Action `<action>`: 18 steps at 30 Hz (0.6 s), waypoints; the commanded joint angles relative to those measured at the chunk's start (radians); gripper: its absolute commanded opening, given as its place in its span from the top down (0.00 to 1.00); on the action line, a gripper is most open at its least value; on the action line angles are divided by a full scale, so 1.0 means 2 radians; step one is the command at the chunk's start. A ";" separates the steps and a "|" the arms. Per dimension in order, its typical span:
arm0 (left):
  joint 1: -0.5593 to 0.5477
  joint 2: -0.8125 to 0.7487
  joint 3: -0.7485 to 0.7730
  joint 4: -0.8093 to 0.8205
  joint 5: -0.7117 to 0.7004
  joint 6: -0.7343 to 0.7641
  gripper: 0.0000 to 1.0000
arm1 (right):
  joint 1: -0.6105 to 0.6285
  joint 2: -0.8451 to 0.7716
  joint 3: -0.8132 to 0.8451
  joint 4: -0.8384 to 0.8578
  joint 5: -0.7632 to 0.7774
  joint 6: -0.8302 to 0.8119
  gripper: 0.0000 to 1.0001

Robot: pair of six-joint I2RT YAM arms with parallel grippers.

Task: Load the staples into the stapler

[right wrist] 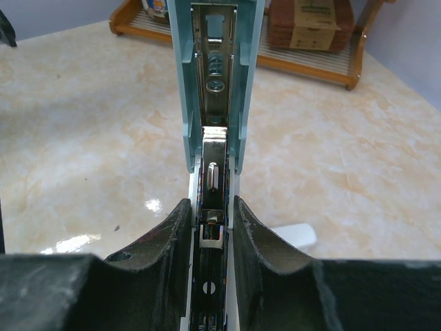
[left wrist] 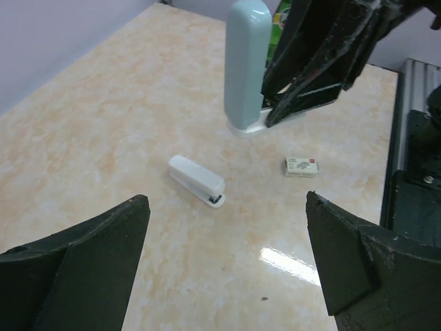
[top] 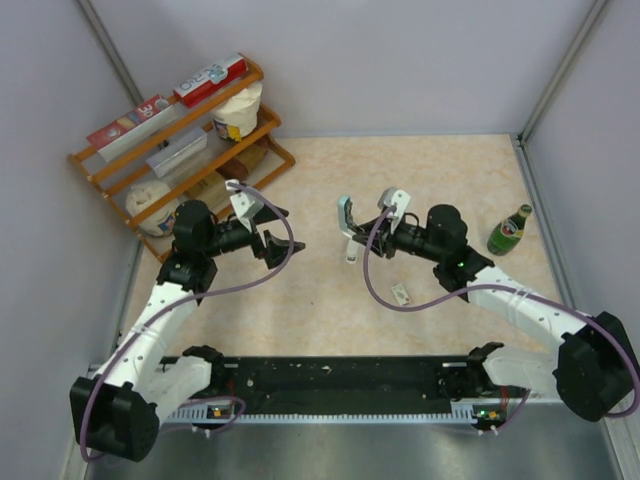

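Note:
A light blue stapler (top: 345,212) is held in the air above mid-table with its lid swung up and its staple channel (right wrist: 215,83) exposed. My right gripper (right wrist: 212,207) is shut on its base, one finger on each side. The staples (top: 401,294), a tiny whitish packet with a dark mark, lie on the table just in front of it and show in the left wrist view (left wrist: 302,166) too. A small white stapler (left wrist: 196,179) lies closed beside the blue one. My left gripper (top: 275,232) hovers left of both, open and holding nothing, and its fingers (left wrist: 103,248) frame bare tabletop.
A wooden rack (top: 180,150) with boxes and jars stands at the back left. A green bottle (top: 509,230) stands at the right by the wall. Grey walls close the table on three sides. The black base rail (top: 330,380) runs along the near edge.

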 commanded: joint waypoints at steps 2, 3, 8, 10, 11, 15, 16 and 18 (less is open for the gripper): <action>0.021 -0.043 0.046 -0.129 -0.080 0.074 0.01 | -0.001 0.007 -0.001 0.032 0.059 0.018 0.88; 0.029 -0.051 0.049 -0.154 -0.088 0.087 0.01 | -0.001 0.014 0.000 0.036 0.065 0.026 0.88; 0.052 -0.104 0.057 -0.257 -0.195 0.140 0.01 | 0.030 0.045 0.012 0.047 0.108 0.046 0.89; 0.055 -0.117 0.060 -0.296 -0.248 0.159 0.01 | 0.057 0.057 0.017 0.049 0.148 0.044 0.88; 0.059 -0.126 0.056 -0.312 -0.265 0.167 0.01 | 0.067 0.061 0.019 0.049 0.160 0.048 0.89; 0.071 -0.165 0.032 -0.326 -0.306 0.177 0.01 | 0.095 0.083 0.024 0.059 0.203 0.097 0.89; 0.072 -0.171 0.027 -0.326 -0.310 0.176 0.01 | 0.100 0.090 0.027 0.059 0.217 0.105 0.89; 0.075 -0.180 0.024 -0.326 -0.312 0.171 0.01 | 0.113 0.104 0.034 0.057 0.235 0.119 0.90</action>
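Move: The right hand holds the opened blue stapler about 20 cm above the table. The bare table spot it seems bound for lies some 8 cm left and 2 cm ahead. The white stapler lies about 5 cm ahead, level sideways, and the staple box some 7 cm back and 11 cm right. From the empty left hand, that spot is about 7 cm right, 2 cm ahead and 25 cm down. Downward about 6 cm, the right hand lowers the blue stapler in its unchanged grip, first easing forward a little, then back and some 3 cm left, fingers tipping slightly down and clockwise. The left hand, still wide open, swings about 12 cm left, away from the blue stapler, turning some 35 degrees counter-clockwise with its fingertips dipping. ##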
